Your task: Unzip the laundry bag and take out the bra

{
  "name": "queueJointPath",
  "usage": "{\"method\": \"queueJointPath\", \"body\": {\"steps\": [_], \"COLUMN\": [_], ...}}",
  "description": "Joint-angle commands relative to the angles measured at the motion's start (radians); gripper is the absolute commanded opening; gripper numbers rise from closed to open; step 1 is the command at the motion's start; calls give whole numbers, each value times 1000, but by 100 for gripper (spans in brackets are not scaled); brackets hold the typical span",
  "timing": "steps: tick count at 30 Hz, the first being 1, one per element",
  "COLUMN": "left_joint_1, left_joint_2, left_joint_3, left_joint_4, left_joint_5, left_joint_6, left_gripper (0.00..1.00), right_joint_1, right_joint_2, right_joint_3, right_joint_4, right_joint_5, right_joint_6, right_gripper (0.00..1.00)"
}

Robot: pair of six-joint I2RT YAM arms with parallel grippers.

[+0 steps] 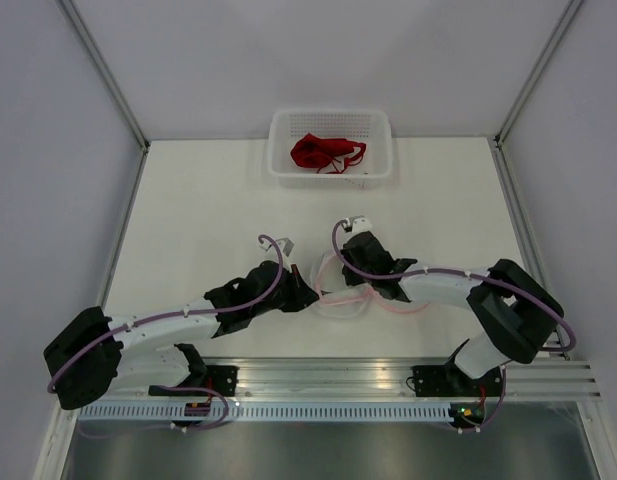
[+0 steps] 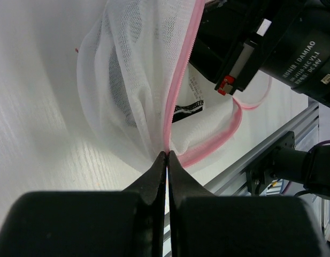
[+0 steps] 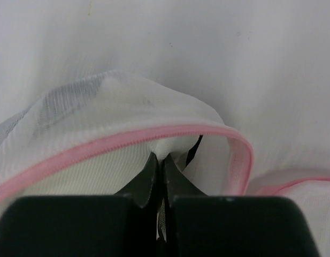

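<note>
The laundry bag (image 1: 335, 292) lies between my two grippers, a white mesh pouch with pink zipper trim, and its zipper gapes open. My left gripper (image 2: 167, 154) is shut on the bag's (image 2: 127, 80) pink-trimmed edge at the end of the zipper. My right gripper (image 3: 160, 158) reaches past the pink rim into the bag (image 3: 84, 112) and is shut on a fold of white fabric. That fabric is the bra (image 3: 173, 144), white with a black strap. Through the opening in the left wrist view, the bra (image 2: 187, 108) shows its black trim and a label.
A clear plastic basket (image 1: 330, 117) stands at the back of the table with a red garment (image 1: 326, 152) inside. An aluminium rail (image 1: 338, 375) runs along the near edge by the arm bases. White walls enclose the table on three sides.
</note>
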Motion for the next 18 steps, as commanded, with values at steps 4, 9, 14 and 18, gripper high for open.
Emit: {"method": "queueJointPath", "body": {"steps": [4, 9, 14, 18], "left_joint_1": [-4, -2, -4, -2], "left_joint_2": [4, 9, 13, 10], "left_joint_3": [30, 30, 35, 33], "left_joint_4": [32, 31, 31, 25], "left_joint_5": [3, -3, -5, -6], "left_joint_6": [-7, -10, -10, -10], "left_gripper": [2, 2, 2, 2], "right_joint_1": [4, 4, 4, 4], "right_joint_2": [-217, -346, -444, -501], "right_joint_3": [-44, -67, -104, -145], "right_joint_4": [-20, -54, -32, 44], "right_joint_5": [-225, -420, -568, -625], "right_joint_6": [-9, -6, 7, 25], "right_gripper": [0, 0, 0, 1]}}
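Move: I already have the white garment pinched in my right hand, down inside the laundry bag. The bag's open mouth is centred about 2 cm left of that hand and some 3 cm above it. The pink-edged loop of bag lies about 11 cm right of it and 4 cm back, and the white basket about 37 cm ahead, 4 cm left. From my left hand, which pinches the bag's rim, the garment is about 8 cm right, 5 cm ahead and 6 cm below. I pull the pinched white garment up through the bag's mouth with my right hand, rising about 10 cm while drawing back nearly as far and slightly left. On the way the wrist rolls its left side up and swings counter-clockwise, some 30 degrees in all, fingers staying shut. My left hand stays put, still pinching the pink rim against the pull. ##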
